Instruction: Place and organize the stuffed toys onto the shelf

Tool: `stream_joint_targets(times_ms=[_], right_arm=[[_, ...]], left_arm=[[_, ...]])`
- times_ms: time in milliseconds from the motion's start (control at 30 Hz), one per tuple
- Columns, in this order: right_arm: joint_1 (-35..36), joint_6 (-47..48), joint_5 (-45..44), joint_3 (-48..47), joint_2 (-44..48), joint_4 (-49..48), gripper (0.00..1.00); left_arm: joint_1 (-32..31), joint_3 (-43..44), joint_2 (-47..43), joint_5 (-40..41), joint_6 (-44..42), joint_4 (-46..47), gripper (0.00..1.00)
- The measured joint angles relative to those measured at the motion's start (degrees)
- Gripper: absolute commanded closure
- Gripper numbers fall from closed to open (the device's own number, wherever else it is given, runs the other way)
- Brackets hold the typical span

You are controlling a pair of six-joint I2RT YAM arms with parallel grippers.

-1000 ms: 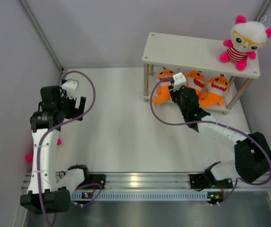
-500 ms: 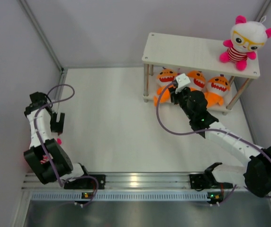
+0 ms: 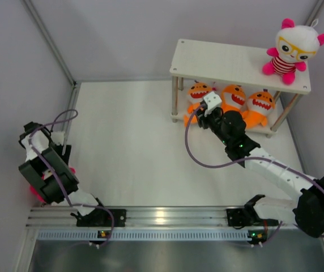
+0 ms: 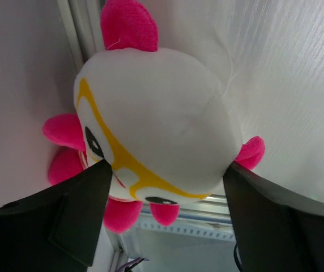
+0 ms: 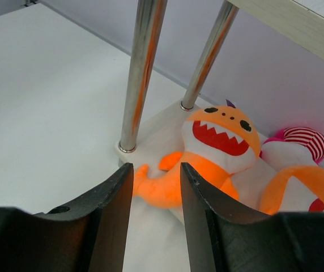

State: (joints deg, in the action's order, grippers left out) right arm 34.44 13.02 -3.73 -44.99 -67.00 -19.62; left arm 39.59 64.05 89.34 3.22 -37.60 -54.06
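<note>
A white-headed doll (image 4: 156, 113) with pink ears and yellow glasses lies against the left wall. My left gripper (image 4: 167, 167) is open, its fingers (image 4: 82, 209) on either side of the doll's head; in the top view (image 3: 64, 152) only pink bits of this doll (image 3: 70, 169) show. The shelf (image 3: 224, 62) stands at the back right with another doll (image 3: 293, 48) on its top board. Three orange sharks (image 3: 234, 96) sit on the lower board. My right gripper (image 5: 156, 170) is open and empty just in front of the left shark (image 5: 218, 147). A striped doll part (image 5: 301, 144) shows behind it.
The shelf's metal legs (image 5: 142, 73) stand just beyond the right fingers. The left wall and its frame rail (image 4: 77, 28) run right beside the doll. An aluminium rail (image 3: 162, 218) runs along the near edge.
My left arm has swung from the middle left to the far left wall and come down over the doll. My right gripper has shifted slightly left in front of the sharks.
</note>
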Motion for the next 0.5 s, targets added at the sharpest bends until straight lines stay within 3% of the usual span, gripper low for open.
stream_joint_targets(times_ms=[33,67,133,167,333,500], right_arm=[[0.11,0.02,0.09,0.0,0.0,-0.02,0.6],[0.2,0.04,0.09,0.0,0.0,0.0,0.6],[0.37,0.24,0.17,0.0,0.0,0.04,0.6],[0.46,0.33,0.2,0.0,0.0,0.07,0.6],[1.84,0.52,0.09,-0.28,0.0,1.57,0.6],[7.1,-0.13,-0.92,-5.35,-0.31,5.42,0.55]], left_arm=[[0.55,0.0,1.05,-1.25,-0.39,0.04,0.29],[1.01,0.0,1.99,-2.21,-0.57,0.04,0.48],[1.88,0.02,3.91,-3.93,-1.05,0.04,0.68],[2.14,0.0,4.39,-4.79,-1.14,0.02,0.97],[2.82,-1.07,1.64,-10.64,-1.25,0.11,1.0],[2.78,-0.9,-10.67,-24.2,3.52,-0.2,1.0]])
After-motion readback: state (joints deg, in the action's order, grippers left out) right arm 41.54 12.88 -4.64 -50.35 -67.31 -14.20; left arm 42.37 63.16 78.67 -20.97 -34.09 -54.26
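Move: The left hand hangs open over the head of the pink-and-white toy, whose middle lies about 4 cm back, 4 cm left and 4 cm below. The table's left rail is some 6 cm left, level with the hand and about 7 cm down. That toy is roughly 72 cm left, 19 cm back and 23 cm below the right hand; the leftmost orange toy stands about 19 cm ahead, 5 cm left and 13 cm down from it. Down about 2 cm, the left hand sinks onto the toy's head and its fingers shut, pinching the plush at the back of the head; it then rises some 6 cm, swinging rightward and forward, its fingertips tilting about 25 degrees forward and right. The right hand, empty and part-open, draws off about 5 cm left and back from the shelf, rising slightly at the end. ##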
